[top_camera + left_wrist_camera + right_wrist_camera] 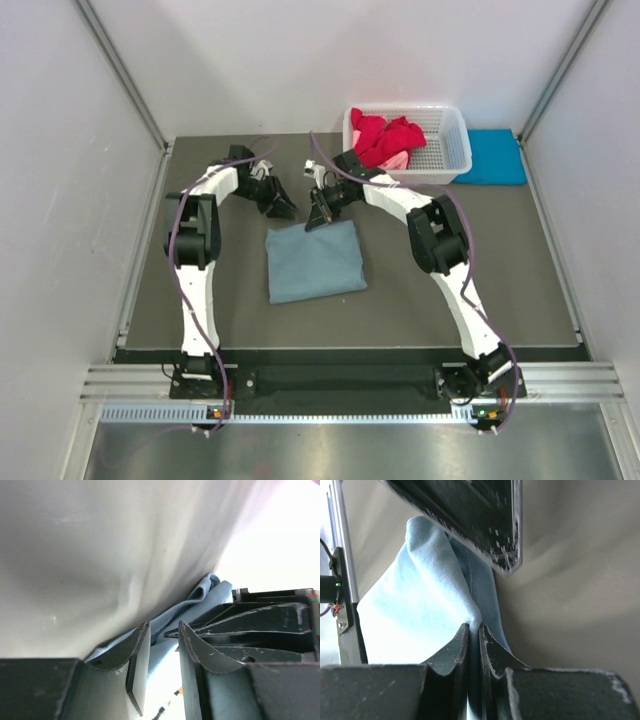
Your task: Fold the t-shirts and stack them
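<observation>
A dusty grey-blue t-shirt [315, 260] lies folded into a rectangle mid-table. My right gripper [322, 215] sits at the shirt's far edge, shut on a fold of the cloth [415, 600], which bunches up between its fingertips [474, 627]. My left gripper [283, 208] is just left of it at the far left corner, open. Its jaws [162, 627] stand apart, with the blue cloth [210, 592] just past the tips. Red shirts [385, 138] and a pink one [397, 160] are heaped in the basket. A turquoise shirt [492, 157] lies folded at the far right.
The white lattice basket [445, 150] stands at the back right of the dark table mat [480, 260], close behind my right arm. Pale enclosure walls and metal rails [125, 75] run along the left, right and back sides.
</observation>
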You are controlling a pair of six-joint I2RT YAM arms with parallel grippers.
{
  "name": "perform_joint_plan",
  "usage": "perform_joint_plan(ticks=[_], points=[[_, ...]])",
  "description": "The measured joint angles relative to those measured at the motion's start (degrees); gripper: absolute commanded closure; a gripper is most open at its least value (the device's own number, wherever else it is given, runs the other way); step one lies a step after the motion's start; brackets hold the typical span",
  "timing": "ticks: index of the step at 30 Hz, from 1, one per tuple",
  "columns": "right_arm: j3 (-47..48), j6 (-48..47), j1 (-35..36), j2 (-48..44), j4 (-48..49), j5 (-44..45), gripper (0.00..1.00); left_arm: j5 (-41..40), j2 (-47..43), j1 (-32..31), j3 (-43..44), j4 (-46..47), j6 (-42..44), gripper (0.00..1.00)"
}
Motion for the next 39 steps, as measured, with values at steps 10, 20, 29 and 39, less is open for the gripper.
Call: perform_joint_plan(ticks=[10,20,29,39], points=[[0.02,1.11,1.16,0.79,1.40,-1.51,0.99,-5.75,-8.04,0.11,-3.37,1.77,0.22,0.69],[-0.09,4.76,0.87,0.94,2.84,0.70,0.86,-7.74,-17.38,0.11,-10.16,2.69,0.81,0.75],[-0.09,11.02,0.22,0.94,7.30,0.70,0.65,-2.32,-22.16,-2.14,-29.46,16.81,-9.88,0.88],[0.07,15.13,-1.64,-0.57,2.03,7.28,0.60,-3.96,-22.16,-2.34,-33.07,21.27,-13.29,0.92]])
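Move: The folded t-shirt lies flat with its middle about 16 cm back, 7 cm right and 4 cm below the left hand. Its far left corner is some 5 cm back and 6 cm left of that hand, 4 cm lower. From the right hand, which already pinches the far edge, the shirt's middle is roughly 11 cm back, 1 cm right and 4 cm lower; the basket stands about 27 cm ahead and 28 cm right. The t-shirt's pinched far edge is let go by the right hand, which first tugs a centimetre or so left, then opens its fingers while easing about 2.5 cm forward and turning some 15 degrees clockwise. The left hand, holding nothing, lifts about 6 cm, swings back some 7 cm towards the shirt's far edge and sinks again, its fingers closing nearly shut. ##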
